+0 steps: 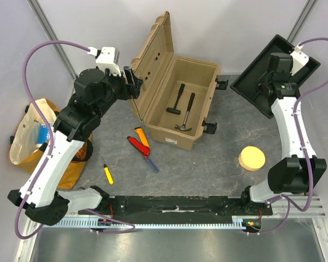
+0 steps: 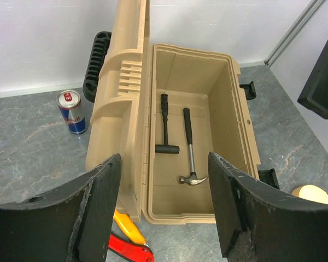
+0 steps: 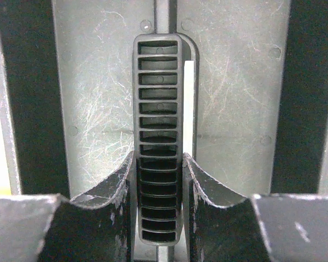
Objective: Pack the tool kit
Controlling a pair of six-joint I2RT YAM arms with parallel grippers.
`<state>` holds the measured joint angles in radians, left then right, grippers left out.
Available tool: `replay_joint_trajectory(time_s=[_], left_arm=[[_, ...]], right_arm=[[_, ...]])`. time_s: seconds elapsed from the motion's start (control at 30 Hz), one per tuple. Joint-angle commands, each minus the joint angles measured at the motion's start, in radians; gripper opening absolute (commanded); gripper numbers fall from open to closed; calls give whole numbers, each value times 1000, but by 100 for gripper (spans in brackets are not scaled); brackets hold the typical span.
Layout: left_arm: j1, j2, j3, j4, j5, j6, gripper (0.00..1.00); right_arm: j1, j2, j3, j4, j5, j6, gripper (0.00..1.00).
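The tan toolbox (image 1: 174,135) stands open at the back centre, lid (image 2: 120,82) upright on its left side. Inside lie a black mallet (image 2: 165,128) and a claw hammer (image 2: 189,150). My left gripper (image 2: 164,164) hangs open beside the lid's top edge with nothing between its fingers. The black inner tray (image 1: 252,76) is tilted up at the back right. My right gripper (image 3: 159,158) is shut on its ribbed handle (image 3: 159,98). On the table lie a red knife (image 1: 136,145) and a yellow screwdriver (image 1: 107,172).
An orange-yellow tool (image 1: 142,136) lies beside the knife. A round yellow sponge disc (image 1: 252,158) sits at the right. A yellow cloth bag (image 1: 35,143) stands at the left edge. A drink can (image 2: 72,112) stands behind the lid.
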<state>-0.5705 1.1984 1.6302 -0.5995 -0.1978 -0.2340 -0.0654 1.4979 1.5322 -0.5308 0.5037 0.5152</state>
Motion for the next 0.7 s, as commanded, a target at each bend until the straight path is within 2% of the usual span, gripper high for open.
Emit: replay_joint_trajectory(time_s=[0.0, 0.23, 0.43, 0.67], left_arm=[[1, -33, 7, 9, 21, 9, 71], [1, -46, 7, 7, 12, 12, 71], [3, -54, 2, 9, 1, 5, 71], [3, -60, -9, 9, 3, 1, 71]], right_arm=[[90, -44, 143, -12, -76, -12, 0], [375, -4, 252, -20, -21, 17, 0], [587, 82, 262, -3, 39, 118, 0], [768, 214, 281, -14, 113, 232, 0]])
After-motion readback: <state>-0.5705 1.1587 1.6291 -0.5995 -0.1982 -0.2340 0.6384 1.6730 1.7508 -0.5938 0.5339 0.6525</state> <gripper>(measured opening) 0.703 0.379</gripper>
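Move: The tray's handle is already in the right fingers, some 30 cm above the table. The tan case it is bound for has its middle about 36 cm to that hand's left, 5 cm ahead and 21 cm below; on its floor lie the rubber mallet, 39 left and 9 ahead, and the claw hammer, 35 left and 3 ahead. The raised lid stands 50 cm left, 6 ahead, near hand height. From the left hand the case is 15 cm ahead, 17 right, 36 below. Keeping its closed grip on the black tray's handle, the right arm swings the tray fast to the left, about 32 cm, from the far right corner to above the open case, arching up roughly 7 cm on the way and sinking almost as much again towards the end. As it travels, the hand turns some 35 degrees counter-clockwise to bring the tray's long side in line with the case, while the open left hand beside the lid eases a little up and back. ##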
